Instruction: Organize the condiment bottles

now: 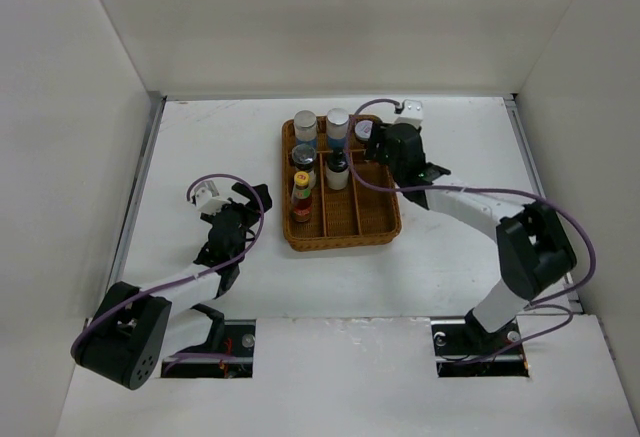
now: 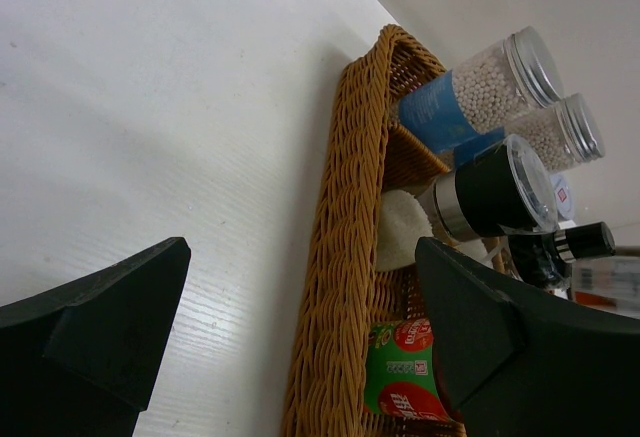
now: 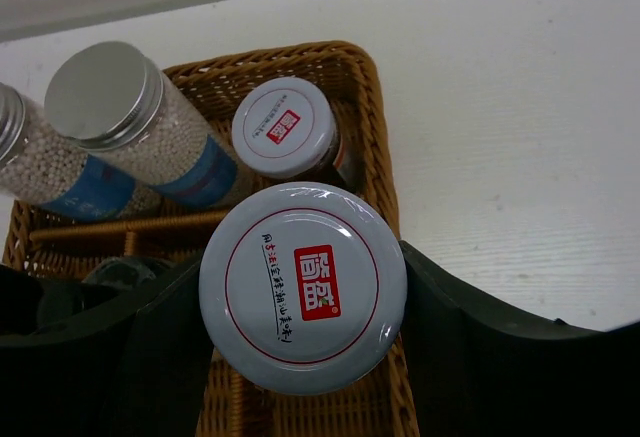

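Observation:
My right gripper [image 1: 386, 155] hangs over the right column of the wicker tray [image 1: 345, 241] and is shut on a white-lidded jar [image 3: 302, 287] with a red logo. A second white-lidded jar [image 3: 283, 127] stands just behind it. Two silver-capped shakers [image 1: 305, 125] [image 1: 337, 122] stand at the tray's back. A black grinder [image 1: 303, 157], a black-capped white bottle [image 1: 337, 169] and a red yellow-capped sauce bottle [image 1: 301, 197] stand in the left columns. My left gripper [image 1: 236, 219] is open and empty above the table left of the tray.
The left wrist view looks along the tray's left wall [image 2: 350, 257], with the shakers [image 2: 490, 77] and the sauce bottle's label [image 2: 405, 372] behind it. White walls enclose the table on three sides. The tray's front right compartment holds nothing.

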Tool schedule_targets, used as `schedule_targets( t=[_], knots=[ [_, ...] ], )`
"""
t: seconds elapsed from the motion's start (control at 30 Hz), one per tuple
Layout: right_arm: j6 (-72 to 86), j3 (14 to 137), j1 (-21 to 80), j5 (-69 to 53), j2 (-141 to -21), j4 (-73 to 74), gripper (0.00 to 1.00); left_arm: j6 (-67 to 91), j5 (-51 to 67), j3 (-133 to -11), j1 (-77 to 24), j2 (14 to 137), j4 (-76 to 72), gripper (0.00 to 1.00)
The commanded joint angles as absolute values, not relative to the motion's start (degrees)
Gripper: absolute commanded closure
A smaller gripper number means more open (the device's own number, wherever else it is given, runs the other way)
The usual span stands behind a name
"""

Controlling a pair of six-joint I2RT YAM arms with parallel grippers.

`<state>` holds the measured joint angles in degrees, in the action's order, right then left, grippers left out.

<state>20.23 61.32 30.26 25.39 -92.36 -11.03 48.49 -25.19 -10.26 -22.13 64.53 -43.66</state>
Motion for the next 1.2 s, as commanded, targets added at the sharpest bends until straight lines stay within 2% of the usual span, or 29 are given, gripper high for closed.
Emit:
schedule_targets(
  t=[0.0,0.37,0.4,0.53,0.77,1.0,1.17],
  knots=[
    [19.4,67.1,30.6,24.9,-95.3,-17.1,0.52,49.0,-25.3,-11.0,-21.7,63.5,-45.8,0.0],
    [19.3,69.3,32.3,28.2,-104.6,-16.3,0.49,49.0,-25.5,-11.4,-21.4,64.7,-45.5,0.0],
    [19.3,69.3,32.4,28.6,-104.9,-16.1,0.46,49.0,-25.4,-11.6,-21.5,64.9,-45.5,0.0],
    [19.9,68.8,32.7,29.3,-104.0,-15.8,0.2,49.0,-25.2,-12.4,-21.4,66.3,-45.5,0.0],
    [19.5,65.8,33.0,29.6,-92.1,-14.7,0.0,48.8,-25.9,-13.3,-20.4,65.9,-42.3,0.0],
    [22.0,50.9,29.9,37.1,-75.3,-15.6,0.0,48.9,-25.6,-15.8,-19.8,65.7,-35.9,0.0],
    [29.9,37.6,25.4,38.6,-66.1,-15.6,0.0,48.9,-25.6,-19.1,-20.4,65.1,-28.7,0.0]
  ],
)
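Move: The white-lidded jar already in the right fingers is bound for the far end of the basket's right-hand slot, about 9 cm below the right hand, 1 cm ahead and 2 cm left. From that hand the back-row jar stands some 8 cm ahead, 3 cm left; the tall pearl-filled jar about 8 cm ahead, 11 cm left; the black-capped bottle level with it, 11 cm left. The spot lies roughly 11 cm ahead and 30 cm right of the left hand. The white-lidded jar is lowered about 8 cm by the right hand, drifting slightly forward and left, into the slot just in front of the back-row jar. The fingers then open fully and let go; the hand climbs some 16 cm, swings back and about 11 cm right out past the basket's edge, tipping up and turning clockwise, and dips a little at the end. ##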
